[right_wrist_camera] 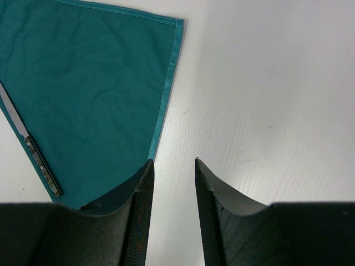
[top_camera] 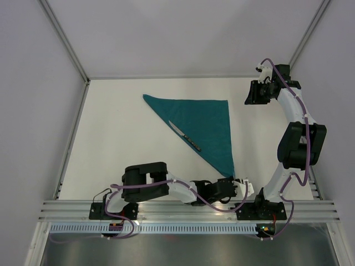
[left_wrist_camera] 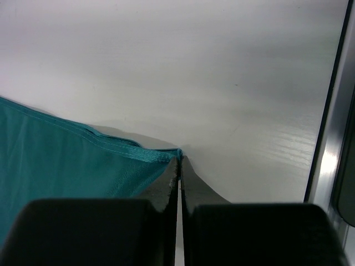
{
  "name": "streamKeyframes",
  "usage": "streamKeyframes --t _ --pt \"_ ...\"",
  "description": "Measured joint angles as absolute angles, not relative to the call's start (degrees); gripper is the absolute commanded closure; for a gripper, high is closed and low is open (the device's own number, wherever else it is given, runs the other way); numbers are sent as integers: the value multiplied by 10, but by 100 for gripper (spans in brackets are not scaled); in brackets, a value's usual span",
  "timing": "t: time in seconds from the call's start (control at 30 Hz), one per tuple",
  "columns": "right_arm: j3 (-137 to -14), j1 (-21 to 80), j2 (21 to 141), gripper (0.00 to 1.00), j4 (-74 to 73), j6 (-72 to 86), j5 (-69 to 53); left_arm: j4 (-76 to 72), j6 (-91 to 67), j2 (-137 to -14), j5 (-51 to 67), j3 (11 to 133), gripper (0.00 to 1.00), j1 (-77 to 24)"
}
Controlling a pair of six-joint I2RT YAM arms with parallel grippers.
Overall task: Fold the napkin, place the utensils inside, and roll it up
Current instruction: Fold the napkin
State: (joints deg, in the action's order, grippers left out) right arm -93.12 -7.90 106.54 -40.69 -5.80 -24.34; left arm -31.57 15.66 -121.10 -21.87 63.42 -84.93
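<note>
The teal napkin (top_camera: 202,124) lies folded into a triangle on the white table, one point aimed at the near edge. The knife (top_camera: 184,136) rests along its long slanted edge, silver blade toward the far left. My left gripper (top_camera: 238,180) is low at the napkin's near corner. In the left wrist view its jaws (left_wrist_camera: 179,160) are shut, with the hemmed corner of the napkin (left_wrist_camera: 66,160) pinched at their tips. My right gripper (top_camera: 250,94) hangs open beside the napkin's far right corner. The right wrist view shows only bare table between its fingers (right_wrist_camera: 173,162), with the napkin (right_wrist_camera: 94,83) and knife (right_wrist_camera: 33,152) to the left.
An aluminium rail (top_camera: 188,208) runs along the near edge behind the left gripper. A metal frame strip (left_wrist_camera: 333,138) borders the table's right side. White walls enclose the table at the back and sides.
</note>
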Motion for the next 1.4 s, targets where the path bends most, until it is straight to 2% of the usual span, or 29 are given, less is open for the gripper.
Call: streamKeyframes --t 0.4,0.67,1.03,1.4 --pt "-931 -79 1065 59 -407 -58 -243 -304 78 -1140 -154 632 98 -768" --pt "-931 -79 1065 59 -407 -58 -244 -317 -25 -1103 -116 579 98 -694" --pt "-931 -79 1065 59 -409 -58 -244 -318 -148 -1055 -121 510 98 -591" --pt "-931 -79 1065 59 -412 -63 -243 -300 -193 -1031 -141 506 98 -511"
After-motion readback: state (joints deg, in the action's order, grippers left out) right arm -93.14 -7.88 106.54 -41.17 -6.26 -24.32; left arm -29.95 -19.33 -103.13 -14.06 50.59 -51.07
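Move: The shut left fingers already hold the napkin's near corner, just above the table. The knife's middle lies about 20 cm ahead and 19 cm to the left of them, roughly 1 cm lower; the knife's handle end is nearer, some 14 cm ahead and 13 cm left. The napkin's far right corner is about 40 cm ahead and 2 cm right. From the right hand, the knife is about 12 cm back, 29 cm left and 14 cm below. Keep the left fingers shut on the napkin's near corner and lift it about 6 cm while going forward, then sweep forward and left towards the knife, staying some 5 cm above the start height: about 21 cm forward and 16 cm left in all. Turn the wrist counter-clockwise on the way, some 40 degrees, rolling the hand's left side down. ##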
